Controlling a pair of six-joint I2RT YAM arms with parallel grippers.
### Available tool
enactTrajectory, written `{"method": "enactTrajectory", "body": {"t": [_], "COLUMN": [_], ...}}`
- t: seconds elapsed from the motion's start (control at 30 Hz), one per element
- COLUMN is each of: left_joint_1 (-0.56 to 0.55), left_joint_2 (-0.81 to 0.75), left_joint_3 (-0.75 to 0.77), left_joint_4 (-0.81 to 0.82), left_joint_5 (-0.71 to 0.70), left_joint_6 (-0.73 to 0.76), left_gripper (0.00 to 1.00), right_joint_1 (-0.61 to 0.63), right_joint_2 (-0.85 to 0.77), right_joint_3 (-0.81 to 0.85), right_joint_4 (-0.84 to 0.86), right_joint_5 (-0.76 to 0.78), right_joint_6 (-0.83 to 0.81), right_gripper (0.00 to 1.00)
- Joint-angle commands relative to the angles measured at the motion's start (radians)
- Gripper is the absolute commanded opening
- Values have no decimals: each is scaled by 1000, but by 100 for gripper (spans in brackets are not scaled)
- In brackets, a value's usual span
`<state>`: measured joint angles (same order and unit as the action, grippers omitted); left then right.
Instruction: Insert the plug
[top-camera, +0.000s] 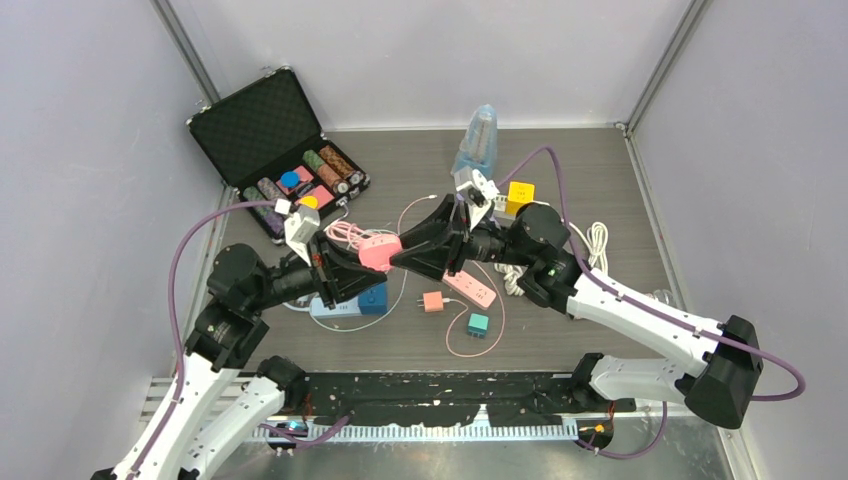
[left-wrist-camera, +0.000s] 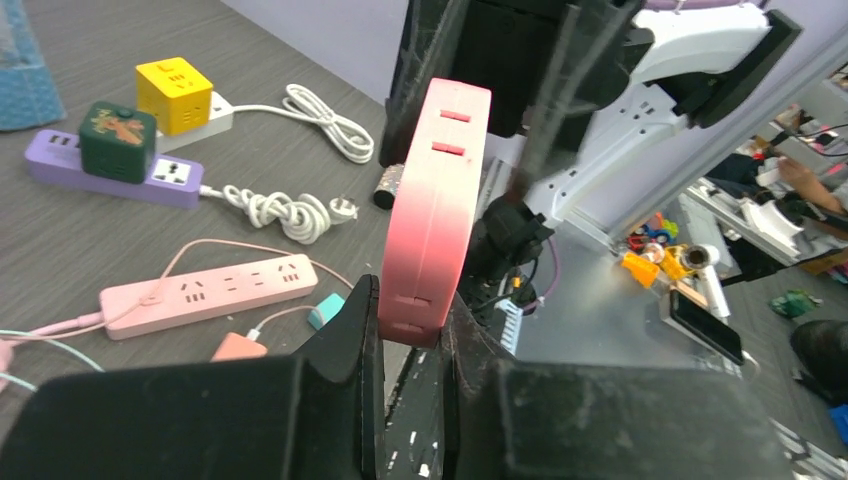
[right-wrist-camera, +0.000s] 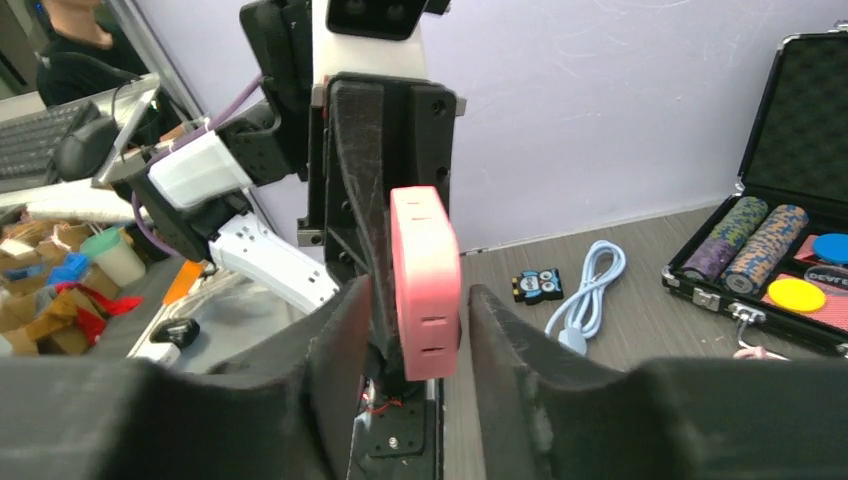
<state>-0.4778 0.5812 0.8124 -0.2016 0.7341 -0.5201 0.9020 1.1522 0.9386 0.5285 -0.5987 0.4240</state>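
A pink socket block (top-camera: 378, 250) hangs in the air between both arms, above the table's middle. My left gripper (top-camera: 362, 264) is shut on its lower end; in the left wrist view the black fingers (left-wrist-camera: 352, 330) press both flat sides of the block (left-wrist-camera: 435, 200). My right gripper (top-camera: 402, 254) comes in from the right and straddles the block's other end (right-wrist-camera: 425, 270). Its jaws stand open, with a narrow gap on each side of the block (right-wrist-camera: 418, 300). A pink cable (top-camera: 345, 235) lies on the table beyond the block. I cannot pick out the plug itself.
On the table lie a pink power strip (top-camera: 470, 288), an orange adapter (top-camera: 433, 301), a teal adapter (top-camera: 478, 323) and a blue strip (top-camera: 350, 305). A black chip case (top-camera: 270, 130) stands open at back left. A yellow cube socket (top-camera: 519, 196) sits at the back.
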Motion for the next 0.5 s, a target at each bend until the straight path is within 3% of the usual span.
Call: {"method": "enactTrajectory", "body": {"t": [0.0,0.03,0.13,0.23,0.47], "left_joint_1": [2,2,2,2,2], "left_joint_2": [24,30,45,57,100], "left_joint_3": [57,66,93,120,196], "left_joint_4": [-56,-82,-151,-220,-402], "left_joint_5": [-23,-13,22,25,12], "left_joint_6": [125,150,227,303,456], "left_gripper": [0,0,0,0,0], "right_joint_1": [16,15,15,15,15], "right_joint_2": [-7,-6,10,25,122], "right_joint_3": [59,79,172,249,469], "right_joint_4": [-84,-117,-366,-588,-896], "right_joint_5": [-45,-60,-76,-50,-43], "right_joint_6": [-41,-92,-229,-379,-573], "right_gripper": [60,74,89,93,95]}}
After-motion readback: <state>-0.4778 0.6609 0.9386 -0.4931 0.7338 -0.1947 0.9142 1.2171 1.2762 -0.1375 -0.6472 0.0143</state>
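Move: Out ahead and to the right of the left hand, which already grips the pink plug, the pink strip lies about 12 cm forward, 15 cm right and 31 cm down. On the table too, the salmon charger is 7 cm ahead and 10 cm right of that hand, the blue cube 7 cm ahead and 2 cm left. From the right hand, the pink plug is roughly 3 cm left, level fore and aft and in height. Opening from a narrow gap to nearly full width, the right fingers let go of the pink plug while that hand sinks just over 1 cm and its fingertips tip down some 20 degrees. The left hand keeps its pinch and lowers the plug about 2.5 cm towards the table, its right-pointing fingers tilting down some 15 degrees. ##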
